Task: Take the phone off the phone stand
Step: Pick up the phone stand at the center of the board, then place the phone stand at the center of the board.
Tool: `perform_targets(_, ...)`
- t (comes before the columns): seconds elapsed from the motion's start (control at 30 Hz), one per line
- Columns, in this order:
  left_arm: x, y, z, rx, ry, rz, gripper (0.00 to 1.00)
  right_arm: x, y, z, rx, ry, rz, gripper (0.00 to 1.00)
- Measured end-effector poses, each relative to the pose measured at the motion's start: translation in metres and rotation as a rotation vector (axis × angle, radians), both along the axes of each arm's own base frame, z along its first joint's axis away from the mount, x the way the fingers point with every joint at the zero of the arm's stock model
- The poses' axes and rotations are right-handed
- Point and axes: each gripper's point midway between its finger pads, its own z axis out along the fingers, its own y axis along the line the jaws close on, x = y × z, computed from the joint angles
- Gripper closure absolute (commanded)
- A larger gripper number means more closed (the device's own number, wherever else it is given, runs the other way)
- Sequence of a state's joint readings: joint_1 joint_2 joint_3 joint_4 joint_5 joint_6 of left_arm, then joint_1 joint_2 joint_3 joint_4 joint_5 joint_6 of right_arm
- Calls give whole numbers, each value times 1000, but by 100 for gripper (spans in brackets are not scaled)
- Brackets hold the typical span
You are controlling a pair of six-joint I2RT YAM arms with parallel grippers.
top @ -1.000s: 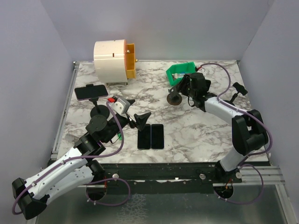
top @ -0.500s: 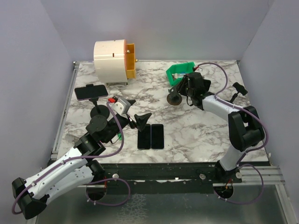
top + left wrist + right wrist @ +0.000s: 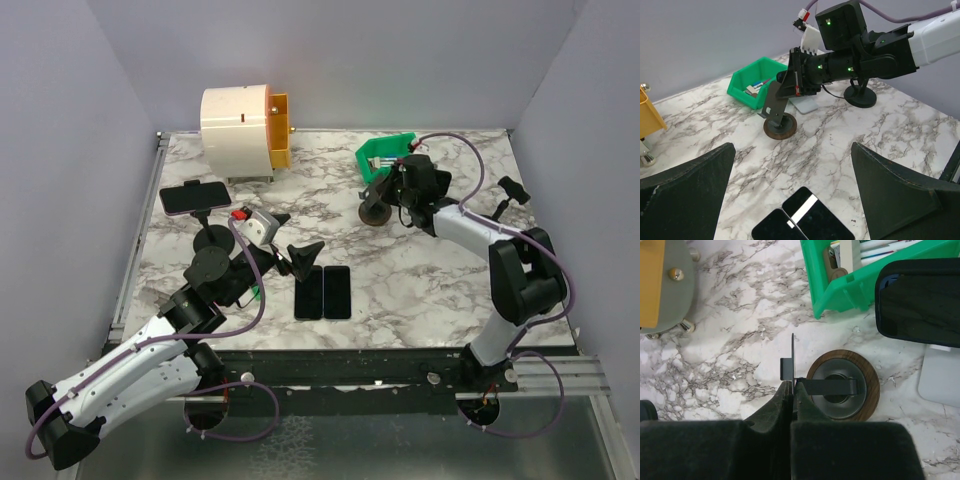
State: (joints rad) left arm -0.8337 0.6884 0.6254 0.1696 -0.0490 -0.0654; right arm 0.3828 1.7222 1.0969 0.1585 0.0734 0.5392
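Observation:
A phone (image 3: 192, 197) sits crosswise on a black phone stand (image 3: 211, 238) at the table's left side. My left gripper (image 3: 297, 235) hangs open to its right, clear of it, above two dark phones (image 3: 805, 215) lying flat side by side. In the left wrist view its fingers (image 3: 685, 190) stand wide apart with nothing between them. My right gripper (image 3: 792, 385) is shut on the thin upright plate (image 3: 792, 355) of a phoneless stand with a round wooden base (image 3: 842, 385), seen at the back middle (image 3: 375, 212).
A green bin (image 3: 385, 155) of small items stands behind the right gripper. A white and orange drum (image 3: 243, 125) is at the back left. Another dark phone (image 3: 920, 302) and a white flat piece (image 3: 940, 375) show at the right wrist view's edge. A black stand (image 3: 860, 95) stands beyond the right arm.
The right gripper's jaws have closed onto the plate of the wooden-based stand and the wrist has shifted slightly left. The left arm has not moved.

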Motion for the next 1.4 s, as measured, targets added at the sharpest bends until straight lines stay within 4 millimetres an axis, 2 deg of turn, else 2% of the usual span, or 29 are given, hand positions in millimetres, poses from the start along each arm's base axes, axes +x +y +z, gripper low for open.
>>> perform_targets(0.1,0,0,0,0,0,0,1,-7,-2,2,-1,4,6,99)
perform_targets(0.2,0,0,0,0,0,-1,1,-24,-9,13,-3,0,8,99)
perform_targets(0.43,-4,-1,2,-5,-5,-15,1,-80,-37,79,35,-110,-4,99)
perform_targets(0.53,-6,-2,3,-9,-8,-25,1,-98,-67,91,45,-138,-59,99)
perform_targets(0.6,-8,-4,4,-9,-9,-33,1,-109,-99,83,45,-126,-137,99)
perform_targets(0.73,-11,-7,4,-9,-9,-48,1,-137,-149,44,43,-32,-294,99)
perform_targets(0.83,-13,-8,4,-10,-10,-56,1,-157,-163,20,64,34,-358,99)
perform_targets(0.9,-14,-9,5,-11,-11,-61,1,-165,-170,12,85,60,-397,99)
perform_targets(1.13,-20,-11,8,-19,-18,-79,1,-174,-203,5,105,54,-557,100)
perform_targets(1.4,-28,-14,11,-28,-25,-106,1,-182,-231,-1,69,49,-691,99)
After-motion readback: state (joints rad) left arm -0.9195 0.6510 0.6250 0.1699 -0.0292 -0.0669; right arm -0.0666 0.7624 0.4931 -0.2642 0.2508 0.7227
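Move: The right hand already pinches the phone stand's plate; the empty spot it goes to is about 23 cm right, 18 cm back and some 8 cm below. The black stand is about 28 cm right and 6 cm back of the hand, the white stand's phone 13 cm right and 4 cm ahead, the green bin 17 cm ahead and 4 cm right. From the left hand the spot lies about 43 cm right, 2 cm ahead and 25 cm below. Right hand carries its pinched phone stand up, about 23 cm right, 18 back, then down, turning 40 degrees clockwise. ##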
